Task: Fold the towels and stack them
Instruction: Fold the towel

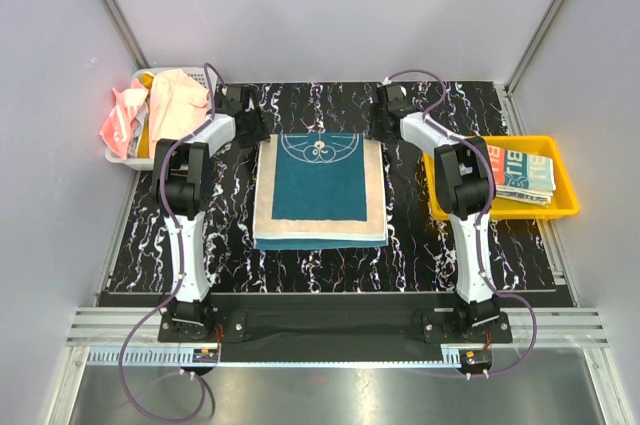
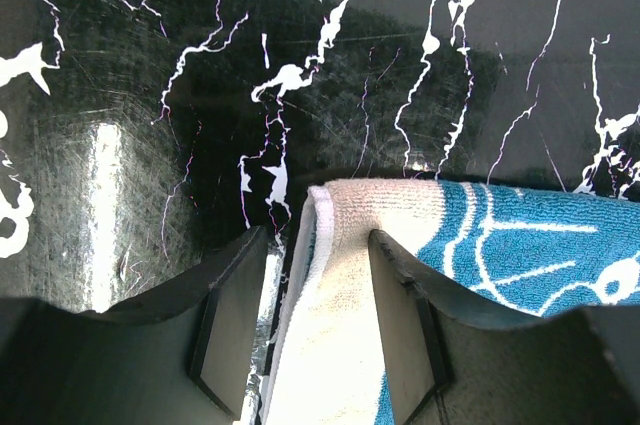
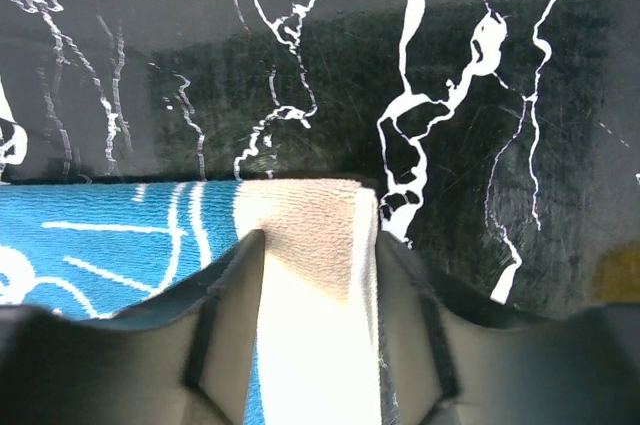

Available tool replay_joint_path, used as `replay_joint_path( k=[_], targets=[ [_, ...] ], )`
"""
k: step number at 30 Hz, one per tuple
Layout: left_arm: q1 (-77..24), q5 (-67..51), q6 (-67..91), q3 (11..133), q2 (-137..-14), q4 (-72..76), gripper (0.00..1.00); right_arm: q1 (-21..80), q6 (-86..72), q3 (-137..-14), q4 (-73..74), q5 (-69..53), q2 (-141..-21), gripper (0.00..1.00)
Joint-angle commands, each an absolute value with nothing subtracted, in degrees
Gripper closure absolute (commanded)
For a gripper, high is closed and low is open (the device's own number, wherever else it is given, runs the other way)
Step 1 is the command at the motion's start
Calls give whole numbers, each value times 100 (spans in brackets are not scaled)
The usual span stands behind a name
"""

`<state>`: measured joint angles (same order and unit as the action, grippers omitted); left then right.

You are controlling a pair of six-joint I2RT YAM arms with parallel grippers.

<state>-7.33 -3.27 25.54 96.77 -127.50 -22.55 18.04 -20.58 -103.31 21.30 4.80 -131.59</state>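
A teal-and-cream towel (image 1: 320, 190) lies folded flat in the middle of the black marbled table. My left gripper (image 1: 245, 125) is at its far left corner. In the left wrist view the left gripper (image 2: 318, 245) is open astride the cream border (image 2: 340, 275); a gap shows beside the left finger (image 2: 225, 325). My right gripper (image 1: 383, 123) is at the far right corner. In the right wrist view the right gripper (image 3: 320, 245) straddles the flat cream border (image 3: 315, 225), jaws apart, both close against the cloth. The teal pattern (image 3: 100, 245) runs off to the left.
A white mesh basket (image 1: 143, 75) at the far left holds a pale peach towel (image 1: 180, 100) and a coral pink one (image 1: 120, 123). A yellow tray (image 1: 566, 185) on the right holds folded towels (image 1: 525, 175). Grey walls enclose the table.
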Motion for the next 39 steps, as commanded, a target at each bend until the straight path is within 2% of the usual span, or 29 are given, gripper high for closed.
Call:
replay_joint_path(
  k=[1, 5, 9, 13, 15, 23, 26, 27, 29, 33, 39],
  targets=[
    [-721, -255, 2593, 9782, -12832, -2004, 49, 1723, -2153, -10406, 2039, 387, -13315, 49],
    [-721, -308, 2628, 9843, -12893, -2013, 50, 1688, -2127, -10520, 2074, 352, -13438, 57],
    [-729, -273, 2654, 9879, -12946, -2021, 50, 1644, -2083, -10634, 2109, 404, -13509, 58],
    [-721, -229, 2707, 9923, -13008, -2083, 53, 1591, -2039, -10661, 2092, 431, -13509, 54],
    [-721, -272, 2707, 9940, -13051, -2065, 53, 1582, -2013, -10670, 2031, 369, -13517, 56],
    [-721, -474, 2760, 9975, -13157, -1978, 68, 1565, -1925, -10802, 2030, 273, -13702, 76],
    [-712, -667, 2760, 10115, -13210, -1890, 74, 1530, -1925, -10854, 1969, 203, -13737, 87],
    [-712, -677, 2760, 10151, -13210, -1890, 76, 1529, -1925, -10872, 1960, 167, -13737, 87],
    [-660, -729, 2812, 10239, -13236, -1855, 86, 1494, -1916, -10916, 1951, 132, -13703, 93],
    [-554, -1150, 3102, 10222, -13061, -1373, 99, 1415, -1899, -10934, 1811, 97, -13501, 98],
    [-545, -1195, 3181, 10248, -12534, -1073, 100, 1310, -1951, -10952, 1627, 18, -13079, 100]
  ],
)
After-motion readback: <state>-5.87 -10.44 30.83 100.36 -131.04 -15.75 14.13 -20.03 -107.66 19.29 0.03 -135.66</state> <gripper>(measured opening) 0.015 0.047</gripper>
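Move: The left hand's open fingers straddle the towel's far left corner, which lies just 1 cm ahead and about 1 cm below; the laundry basket stands some 29 cm to that hand's left, level with it. For the right hand, the towel's far right corner is roughly 1 cm ahead, 2 cm to the right and 2 cm down, with the yellow bin about 36 cm to its right and 12 cm back. Both hands pinch the towel's two far corners, shutting their half-open fingers on the cloth as they ease forward about 3 cm and a little to the right, away from the bases. The right first dips about 1 cm to the table; near the end both start to rise, the left by some 1.5 cm while rolling about 10 degrees, its right side up. ##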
